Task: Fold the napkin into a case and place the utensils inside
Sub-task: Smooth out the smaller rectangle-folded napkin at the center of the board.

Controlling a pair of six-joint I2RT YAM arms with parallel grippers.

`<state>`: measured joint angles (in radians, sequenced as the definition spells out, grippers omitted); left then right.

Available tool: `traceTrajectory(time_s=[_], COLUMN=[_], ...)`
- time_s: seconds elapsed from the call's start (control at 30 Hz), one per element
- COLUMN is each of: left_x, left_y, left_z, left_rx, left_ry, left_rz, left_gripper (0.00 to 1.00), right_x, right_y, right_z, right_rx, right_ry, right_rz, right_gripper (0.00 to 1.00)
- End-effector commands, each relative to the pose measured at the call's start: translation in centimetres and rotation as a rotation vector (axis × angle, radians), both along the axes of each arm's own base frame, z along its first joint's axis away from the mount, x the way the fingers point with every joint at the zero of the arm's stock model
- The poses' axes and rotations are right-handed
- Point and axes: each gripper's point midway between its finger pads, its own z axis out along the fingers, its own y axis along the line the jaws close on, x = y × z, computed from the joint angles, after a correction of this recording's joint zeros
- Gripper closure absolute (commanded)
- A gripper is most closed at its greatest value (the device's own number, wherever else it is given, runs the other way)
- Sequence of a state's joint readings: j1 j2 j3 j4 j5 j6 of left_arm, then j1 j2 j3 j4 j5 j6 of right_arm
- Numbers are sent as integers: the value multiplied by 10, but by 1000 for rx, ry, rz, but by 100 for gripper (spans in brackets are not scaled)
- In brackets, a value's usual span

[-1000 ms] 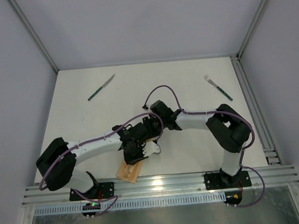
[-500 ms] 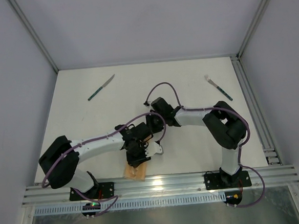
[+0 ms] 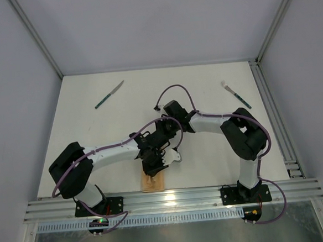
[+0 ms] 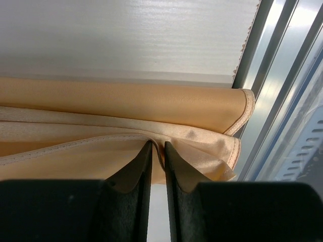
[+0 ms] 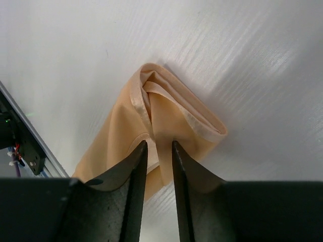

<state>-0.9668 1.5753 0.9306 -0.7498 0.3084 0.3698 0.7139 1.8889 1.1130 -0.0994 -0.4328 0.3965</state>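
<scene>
The peach-orange napkin [image 3: 153, 183] lies loosely folded near the table's front edge, mostly hidden under my left gripper [image 3: 153, 166]. In the left wrist view the napkin [image 4: 126, 103] shows stacked layers, and my left gripper [image 4: 157, 143] is shut on a thin fold of it. My right gripper [image 3: 161, 136] is at the napkin's far end. In the right wrist view that gripper [image 5: 159, 142] has its jaws a little apart, and a pleat of the napkin [image 5: 171, 108] runs between the tips. The knife [image 3: 109, 95] lies at the back left and the fork [image 3: 235, 95] at the back right, both with green handles.
The aluminium rail [image 3: 178, 197] runs along the table's front edge just beside the napkin, and shows close in the left wrist view as rail [image 4: 272, 75]. A second rail [image 3: 272, 113] borders the table's right side. Both arms cross at the table's middle.
The left gripper and the napkin have shifted right along the front edge. The napkin's visible end has turned more square to the rail. The right jaws have narrowed a little.
</scene>
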Motion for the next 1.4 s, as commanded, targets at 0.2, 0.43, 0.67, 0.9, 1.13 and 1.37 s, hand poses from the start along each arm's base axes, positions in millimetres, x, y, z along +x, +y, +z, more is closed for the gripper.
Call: traceTrajectory(time_s=[0.2, 0.43, 0.67, 0.9, 1.13, 1.37], left_x=[10, 9, 10, 18, 17, 6], left_y=[-32, -35, -36, -41, -49, -62], left_z=[8, 6, 4, 5, 15, 57], left_rx=[-96, -99, -97, -107, -131, -173], left_ry=[-6, 8, 8, -20, -1, 90], left_rz=[66, 63, 72, 77, 73, 65], left_gripper=[82, 81, 80, 80, 69, 55], right_x=[-22, -42, -59, -70, -68, -53], right_y=[-1, 8, 38, 32, 13, -10], right_z=[43, 63, 70, 13, -27, -46], right_rx=[111, 236, 388, 261, 131, 62], right_ry=[-27, -56, -23, 96, 160, 193], right_rz=[26, 98, 213, 199, 121, 70], right_gripper=[66, 83, 94, 96, 96, 96])
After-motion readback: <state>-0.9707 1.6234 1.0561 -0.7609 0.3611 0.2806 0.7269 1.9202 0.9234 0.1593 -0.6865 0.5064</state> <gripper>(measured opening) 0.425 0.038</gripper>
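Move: Under both hands lies the folded napkin. Its middle is about 9 cm back, 3 cm to the left and 3 cm below the right hand, which hovers over the far part. From the left hand, whose nearly shut fingertips are on the loose hem, that middle is some 6 cm ahead, level sideways and 2 cm lower; the near end is about 7 cm back. The knife lies far off, roughly 22 cm ahead and 23 cm left of the right hand. Lifting some 5 cm while drawing back, the right hand shuts its fingers and swings a little left, then plunges about 7 cm to set the closed tips on the napkin, roughly 6 cm nearer the base than before. The left fingertips first draw the hem 1–2 cm right and stay low, then open, let go and rise about 2 cm, moving farther right. ##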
